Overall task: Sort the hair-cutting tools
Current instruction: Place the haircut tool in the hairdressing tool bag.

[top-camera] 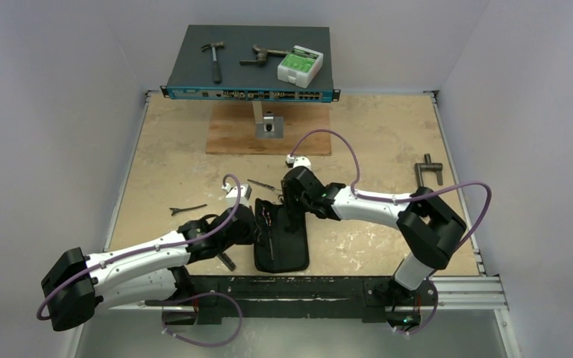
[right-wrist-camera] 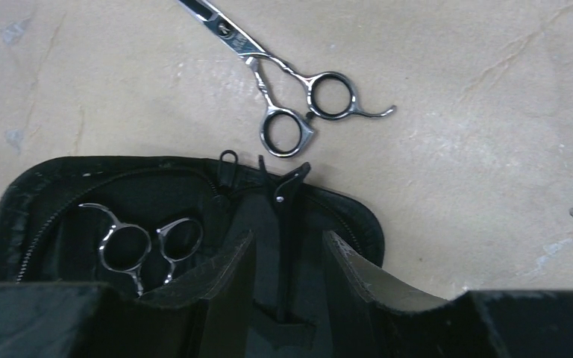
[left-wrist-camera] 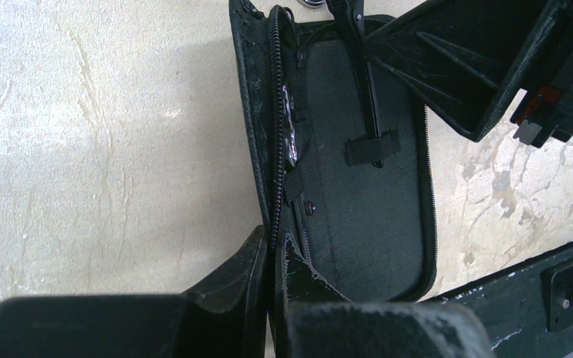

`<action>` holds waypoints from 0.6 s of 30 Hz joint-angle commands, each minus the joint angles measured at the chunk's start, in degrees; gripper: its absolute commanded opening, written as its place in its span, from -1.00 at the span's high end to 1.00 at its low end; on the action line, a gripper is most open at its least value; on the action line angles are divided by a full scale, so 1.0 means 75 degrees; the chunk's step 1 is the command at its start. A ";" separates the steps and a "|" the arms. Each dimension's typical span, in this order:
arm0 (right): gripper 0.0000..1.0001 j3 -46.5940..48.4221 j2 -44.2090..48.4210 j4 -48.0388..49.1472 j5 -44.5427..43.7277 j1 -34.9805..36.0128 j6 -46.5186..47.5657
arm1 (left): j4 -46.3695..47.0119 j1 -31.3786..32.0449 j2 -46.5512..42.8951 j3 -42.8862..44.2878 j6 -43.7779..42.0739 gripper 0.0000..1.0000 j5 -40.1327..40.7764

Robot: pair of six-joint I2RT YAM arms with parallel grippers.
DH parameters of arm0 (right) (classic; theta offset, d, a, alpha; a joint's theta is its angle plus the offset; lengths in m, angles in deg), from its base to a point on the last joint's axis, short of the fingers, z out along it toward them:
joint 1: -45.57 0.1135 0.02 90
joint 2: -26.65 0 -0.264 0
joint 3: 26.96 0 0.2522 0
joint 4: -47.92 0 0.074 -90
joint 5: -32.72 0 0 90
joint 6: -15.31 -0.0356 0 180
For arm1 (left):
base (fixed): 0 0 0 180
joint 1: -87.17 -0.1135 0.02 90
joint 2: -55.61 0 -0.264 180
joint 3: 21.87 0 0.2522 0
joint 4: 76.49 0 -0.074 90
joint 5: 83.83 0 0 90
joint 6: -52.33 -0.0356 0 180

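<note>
A black zip case [top-camera: 291, 250] lies open near the table's front edge. My left gripper [left-wrist-camera: 274, 250] is shut on the zipper edge of its left flap [left-wrist-camera: 257, 112]. One pair of silver scissors [right-wrist-camera: 140, 245] sits inside the case. A thin black hair clip [right-wrist-camera: 286, 209] is tucked under an elastic strap [left-wrist-camera: 373, 149] in the case. My right gripper [right-wrist-camera: 289, 242] is open and straddles that clip, with a gap on both sides. A second pair of scissors [right-wrist-camera: 298, 97] lies on the table just beyond the case. Another black clip [top-camera: 186, 209] lies to the left.
At the back, a dark network switch [top-camera: 194, 74] carries a hammer [top-camera: 213, 60], a rusty tool [top-camera: 262, 54] and a green-and-white box [top-camera: 300, 66]. A wooden board [top-camera: 231, 138] lies under it. A grey T-shaped bar [top-camera: 429, 171] rests at the right.
</note>
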 commanded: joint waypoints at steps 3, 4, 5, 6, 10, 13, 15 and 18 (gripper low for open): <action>0.25 0.0434 -0.0133 0.0276 -0.0010 0.0183 0.0170 | -0.0009 0.0033 -0.0073 0.0235 0.0011 1.00 0.0287; 0.25 0.0458 -0.0197 0.0252 -0.0040 0.0188 0.0171 | -0.0009 0.0028 -0.0062 0.0235 0.0020 1.00 0.0277; 0.27 0.0491 -0.0274 0.0224 -0.0076 0.0190 0.0180 | -0.0002 0.0027 -0.0062 0.0235 0.0007 1.00 0.0278; 0.29 0.0526 -0.0336 0.0188 -0.0139 0.0184 0.0182 | 0.0002 0.0027 -0.0062 0.0235 -0.0001 1.00 0.0273; 0.38 0.0684 -0.0635 -0.0013 -0.0362 0.0184 0.0177 | -0.0008 0.0027 -0.0091 0.0235 -0.0013 1.00 0.0264; 0.50 0.0713 -0.0735 -0.0045 -0.0420 0.0189 0.0174 | -0.0047 0.0027 -0.0119 0.0235 -0.0023 1.00 0.0272; 0.62 0.0699 -0.0751 -0.0051 -0.0428 0.0190 0.0172 | -0.0075 0.0033 -0.0142 0.0243 -0.0016 1.00 0.0281; 0.95 0.0642 -0.0692 -0.0028 -0.0409 0.0200 0.0165 | -0.0129 0.0033 -0.0173 0.0246 0.0018 1.00 0.0325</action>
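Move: The hair clip lies in the open hairdressing tool bag, just under the right hand: its middle is about 2 cm back, 1 cm to the left and 3 cm down, with its shank already through the elastic band. The loose scissors' middle is some 6 cm ahead and 6 cm left of this hand, and the scissors in the bag lie about 7 cm back and 6 cm left. From the left hand the clip is roughly 6 cm ahead, 9 cm right and 4 cm lower. The right hand drifts about 1.5 cm left with a tiny lift, then sinks some 3 cm onto the hair clip, easing slightly back to the right, its wrist almost unturned, while the fingers close from about a third open to nearly shut and pinch the clip's shank just behind the pivot. The left hand stays put and keeps its pinch on the bag's left edge, holding that edge raised. ##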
